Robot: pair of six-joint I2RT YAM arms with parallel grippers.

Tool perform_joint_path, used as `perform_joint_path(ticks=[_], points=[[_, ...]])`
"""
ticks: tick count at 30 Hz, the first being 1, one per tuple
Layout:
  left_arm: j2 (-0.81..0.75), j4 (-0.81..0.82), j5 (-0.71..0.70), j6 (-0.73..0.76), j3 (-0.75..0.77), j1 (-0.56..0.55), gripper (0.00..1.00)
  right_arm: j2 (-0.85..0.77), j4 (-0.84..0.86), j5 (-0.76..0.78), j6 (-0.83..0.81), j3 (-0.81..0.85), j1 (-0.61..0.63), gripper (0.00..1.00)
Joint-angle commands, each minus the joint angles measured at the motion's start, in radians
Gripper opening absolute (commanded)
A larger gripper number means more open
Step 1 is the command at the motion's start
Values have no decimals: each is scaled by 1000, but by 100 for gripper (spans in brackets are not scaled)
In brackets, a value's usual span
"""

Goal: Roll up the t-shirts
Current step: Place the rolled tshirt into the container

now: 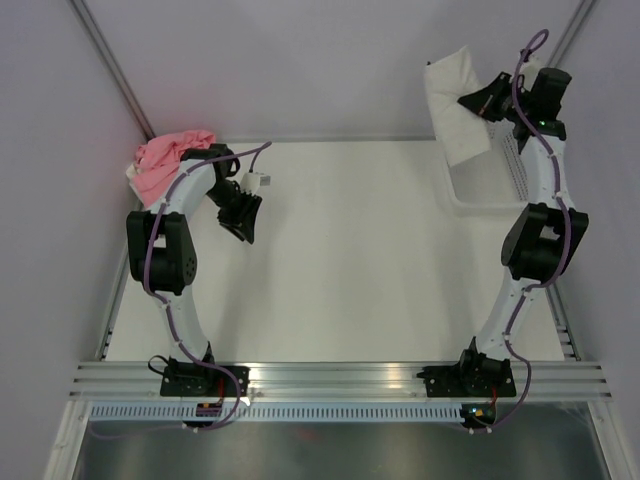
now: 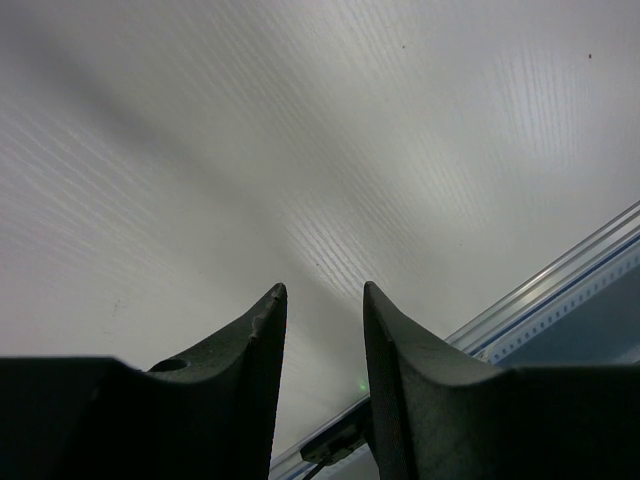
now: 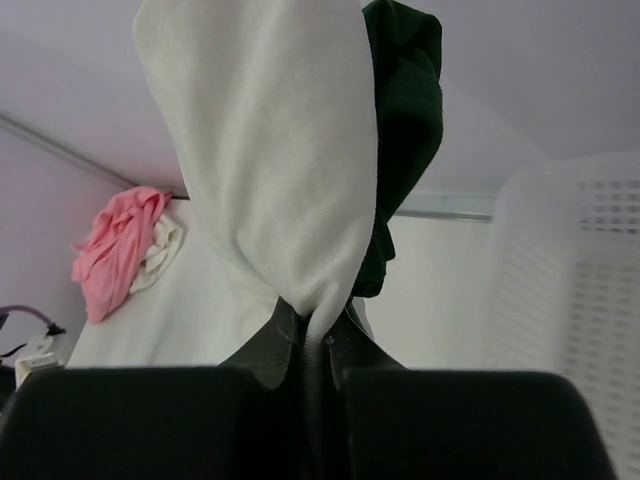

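Note:
My right gripper (image 1: pixel 487 103) is raised at the far right, shut on a white t-shirt (image 1: pixel 452 112) that hangs over the basket. In the right wrist view the white t-shirt (image 3: pixel 270 150) is pinched between my right gripper's (image 3: pixel 318 335) tips, and no print shows on it. A dark green t-shirt (image 3: pixel 405 100) hangs just behind it; I cannot tell whether it is clamped too. A pink t-shirt (image 1: pixel 170 158) lies crumpled in the far left corner on a cream one (image 3: pixel 160 252). My left gripper (image 1: pixel 245 222) is open and empty above the bare table (image 2: pixel 322 290).
A white plastic mesh basket (image 1: pixel 478 190) stands at the far right under the hanging shirt, and it also shows in the right wrist view (image 3: pixel 570 290). An aluminium rail (image 1: pixel 340 378) runs along the near edge. Walls close off the back and both sides.

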Motion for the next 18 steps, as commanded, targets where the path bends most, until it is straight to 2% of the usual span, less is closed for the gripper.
perform_joint_path(ticks=[1,9,14,18], points=[[-48,12,4,-22,-14,2,42,37,-32,21,-30,104,-76,0],[-48,13,0,-29,-24,2,43,184,-159,62,-198,179,-144,0],[-51,12,-10,-30,-37,2,43,258,-187,56,-202,170,-147,0],[-52,13,-14,-33,-41,2,43,275,-127,73,-174,75,-146,0]])
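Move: The right hand holds the rolled t-shirt about 30 cm up, short of the container on its left side. The container's middle lies roughly 15 cm to this hand's right, some 4 cm farther out and about 25 cm below. The table around the container is otherwise bare. From the idle left hand the container is about 69 cm to the right, some 29 cm farther out and around 5 cm lower. Rightward at first, fast and nearly level, the right hand carries the rolled t-shirt some 11 cm to bring it over the container, then drops steeply, about 16 cm, to lower it between the container's walls. The wrist tips roughly 15 degrees further down and swings slightly clockwise; the fingers keep their pinch. ##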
